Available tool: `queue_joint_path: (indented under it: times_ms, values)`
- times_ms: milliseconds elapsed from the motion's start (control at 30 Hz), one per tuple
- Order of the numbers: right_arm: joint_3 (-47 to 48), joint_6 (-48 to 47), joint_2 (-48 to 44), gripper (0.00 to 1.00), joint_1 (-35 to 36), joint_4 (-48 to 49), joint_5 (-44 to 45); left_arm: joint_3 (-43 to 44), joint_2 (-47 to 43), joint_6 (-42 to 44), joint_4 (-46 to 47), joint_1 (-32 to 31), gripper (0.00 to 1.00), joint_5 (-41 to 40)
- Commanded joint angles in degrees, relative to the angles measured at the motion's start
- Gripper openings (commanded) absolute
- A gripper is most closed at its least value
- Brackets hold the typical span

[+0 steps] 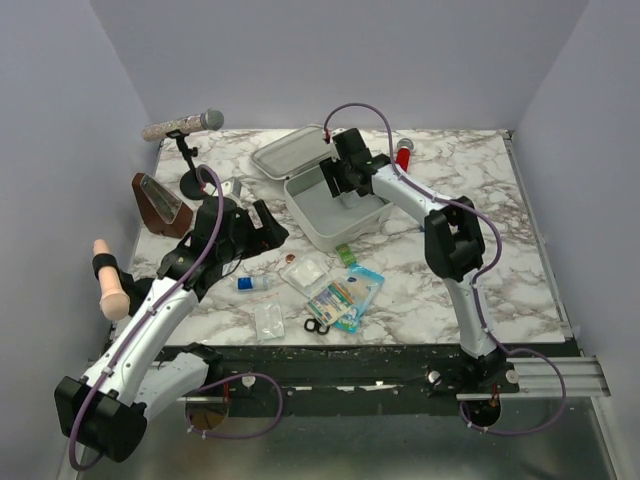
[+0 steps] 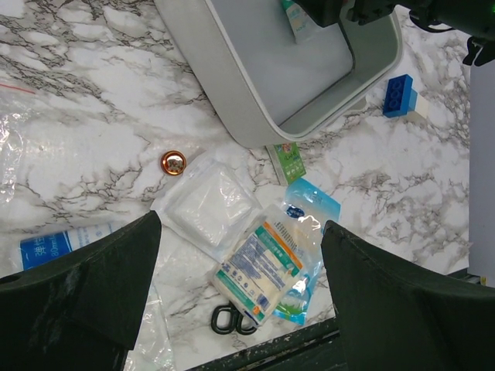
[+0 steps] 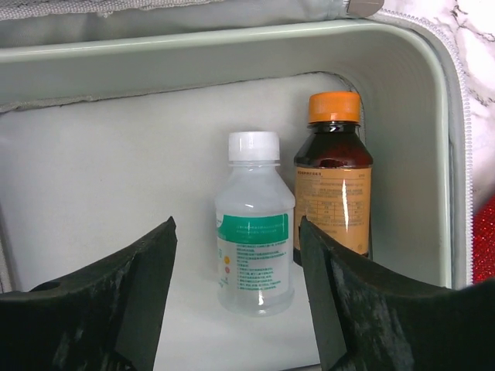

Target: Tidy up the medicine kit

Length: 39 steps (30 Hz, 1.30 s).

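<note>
The medicine kit (image 1: 335, 236) stands open at the table's middle, its lid (image 1: 285, 152) laid back to the left. My right gripper (image 3: 238, 270) is inside it and open. Its fingers stand either side of a clear bottle with a white cap and green label (image 3: 254, 232), not touching it. A brown bottle with an orange cap (image 3: 332, 185) lies beside that bottle against the kit's wall. My left gripper (image 2: 241, 263) hangs open above a blue-and-white packet (image 2: 263, 267), a gauze packet (image 2: 213, 205) and black scissors (image 2: 232, 318), holding nothing.
Near the kit lie a green sachet (image 2: 288, 161), a small copper tin (image 2: 173, 161), a blue tube (image 2: 58, 246) and a blue brick (image 2: 400, 95). A microphone on a stand (image 1: 185, 125) and a brown wedge (image 1: 160, 205) stand at left. A red cylinder (image 1: 404, 155) is behind the kit.
</note>
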Motion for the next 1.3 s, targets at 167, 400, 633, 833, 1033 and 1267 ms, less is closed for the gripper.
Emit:
queue_joint_path:
  times_ms: [167, 400, 633, 833, 1033, 1267]
  values:
    - [-7.77, 4.33, -9.85, 0.72, 1.58, 3.58, -1.92, -0.81, -0.38, 0.08, 0.81, -0.11, 0.94, -0.23]
    - [-23.06, 6.35, -17.07, 0.42, 2.03, 6.65, -3.33, -2.21, -0.74, -0.53, 1.86, -0.20, 0.94, 0.73]
    - [-24.32, 7.67, -13.56, 0.37, 2.03, 6.57, -2.54, -3.27, 0.14, -1.85, 3.10, -0.20, 0.94, 2.05]
    - [-20.36, 8.99, -9.52, 0.37, 1.06, 6.57, 0.45, -3.18, -0.74, -1.24, 2.04, -0.20, 0.94, 0.73]
    - [-16.23, 9.61, -6.70, 0.38, -0.26, 6.49, 2.38, -3.00, -0.21, -0.71, 0.81, -0.20, 0.94, -0.50]
    - [-12.10, 8.64, -4.33, 0.38, -0.96, 5.43, 5.90, -3.09, 0.58, -0.27, 0.11, -0.20, 0.94, -1.46]
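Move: The white bottle lies in the box roughly 3 cm below the right hand, about 1 cm to its right and level fore and aft, already released between the parted fingers. The brown bottle is some 4 cm ahead and 4 cm right of the hand; the red microphone is about 5 cm ahead and 14 cm right, and the lid 10 cm ahead and 9 cm left. From the left hand, the white bottle is about 25 cm ahead, 14 cm right and 15 cm lower. Back along the white bottle by about 8 cm, rising slightly first, the right hand draws clear while its fingers close to roughly half their gap. It then sinks behind the bottle's base and turns forward for some 5 cm, easing right and up a little, bringing the nearly closed fingertips against the base to push the bottle along the box floor. ##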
